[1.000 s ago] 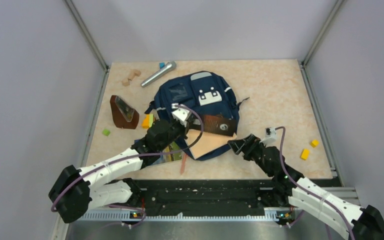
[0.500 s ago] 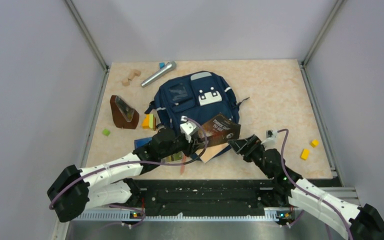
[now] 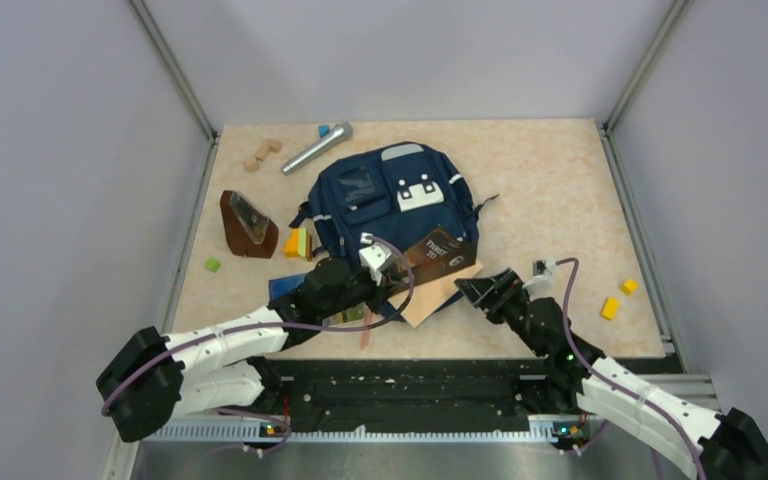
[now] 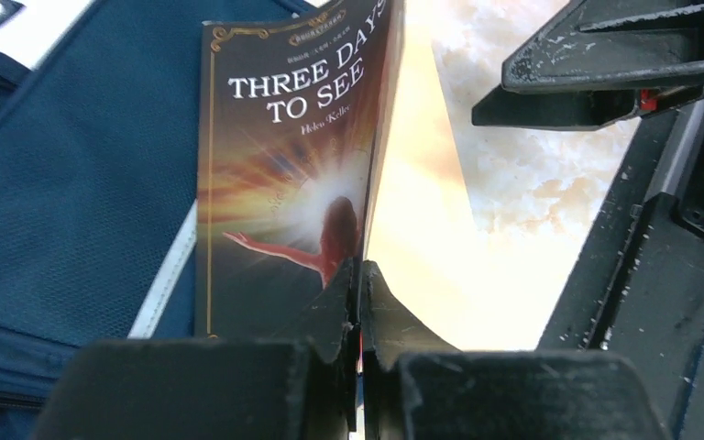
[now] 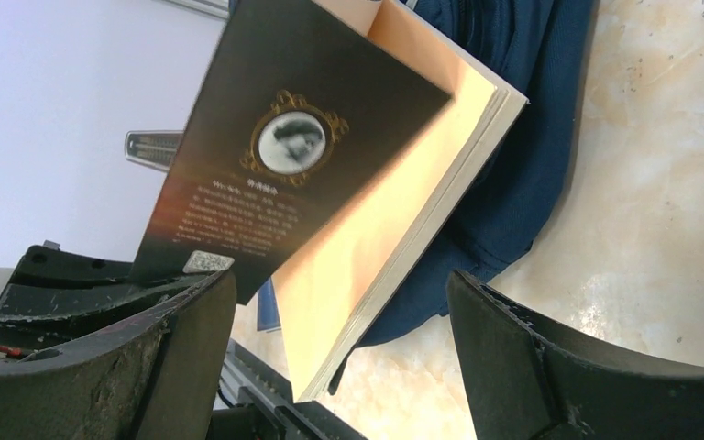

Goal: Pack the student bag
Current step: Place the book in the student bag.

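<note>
The student bag (image 3: 390, 195), navy with a white patch, lies flat mid-table; its fabric also shows in the left wrist view (image 4: 64, 183) and the right wrist view (image 5: 522, 137). My left gripper (image 3: 397, 270) (image 4: 359, 270) is shut on the front cover of a dark paperback book (image 3: 442, 254) (image 4: 284, 156) titled "Three Days to See". It holds the cover up at the bag's near edge, the pages lying on the bag. My right gripper (image 3: 468, 289) (image 5: 339, 293) is open and empty just right of the book (image 5: 330, 147), whose page edges lie between the fingers' line of sight.
A silver microphone (image 3: 316, 148) and wooden blocks (image 3: 262, 154) lie at the back left. A brown triangular case (image 3: 247, 224), an orange-yellow block (image 3: 296, 243) and a green block (image 3: 212, 264) sit left of the bag. Yellow blocks (image 3: 610, 308) lie at the right.
My left gripper has drawn back toward the near edge, lowering the book's raised cover back over the pages lying on the bag. The right gripper has barely moved.
</note>
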Controlling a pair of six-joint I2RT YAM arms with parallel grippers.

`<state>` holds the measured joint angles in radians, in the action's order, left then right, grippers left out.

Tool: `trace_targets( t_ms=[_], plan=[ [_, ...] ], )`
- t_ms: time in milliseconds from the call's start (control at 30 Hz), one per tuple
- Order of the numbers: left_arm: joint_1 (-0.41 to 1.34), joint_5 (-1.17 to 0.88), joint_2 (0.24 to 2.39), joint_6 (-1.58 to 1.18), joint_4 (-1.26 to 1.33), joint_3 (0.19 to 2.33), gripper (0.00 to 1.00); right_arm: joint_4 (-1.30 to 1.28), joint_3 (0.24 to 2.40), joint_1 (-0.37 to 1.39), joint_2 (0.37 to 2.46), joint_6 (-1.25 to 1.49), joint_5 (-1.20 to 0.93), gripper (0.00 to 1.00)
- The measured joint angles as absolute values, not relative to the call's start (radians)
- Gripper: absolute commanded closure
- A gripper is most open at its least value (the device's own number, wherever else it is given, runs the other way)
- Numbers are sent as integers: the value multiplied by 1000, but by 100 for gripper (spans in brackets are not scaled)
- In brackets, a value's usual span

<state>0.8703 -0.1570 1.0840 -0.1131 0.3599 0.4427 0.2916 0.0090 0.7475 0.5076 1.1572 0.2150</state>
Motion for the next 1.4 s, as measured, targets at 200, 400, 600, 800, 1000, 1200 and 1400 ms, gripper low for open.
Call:
trace_targets(
  t_ms=[200,400,600,800,1000,1200,1400],
  plan=[
    [875,-57,1023,-22,380,442,100,292,9,748,496,1172,217,16],
    [883,39,972,84,421,442,100,297,9,748,497,1188,244,14],
    [1012,194,1111,201,443,451,100,346,9,748,548,1215,265,14],
    [1126,326,1177,286,445,466,65,370,9,748,566,1229,270,14],
    [1142,304,1163,249,383,479,13,370,9,748,535,1244,281,14],
    [1151,121,1091,140,255,504,10,357,9,748,495,1258,296,13],
    [1153,-45,1021,7,181,542,2,286,9,748,484,1300,327,13]
  ],
)
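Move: The left fingers are already shut on the edge of the book's half-raised cover; the book's page block has its middle about 9 cm to their right, 2 cm ahead and 4 cm below. The student bag's middle lies some 13 cm ahead and 2 cm left, the landscape book roughly 17 cm left and 3 cm back. From the open right hand, the book lies about 8 cm left, 2 cm ahead and 3 cm below. Keeping its pinch on the cover, the left hand lifts it about 5 cm, carrying it some 3 cm forward and 2 cm left, then brings it down again and slightly right onto the page block, the wrist rolling roughly 25 degrees. There the fingers open wide and let go, and the hand backs off some 8 cm towards the base, drifting right and finally rising as the wrist unrolls. ##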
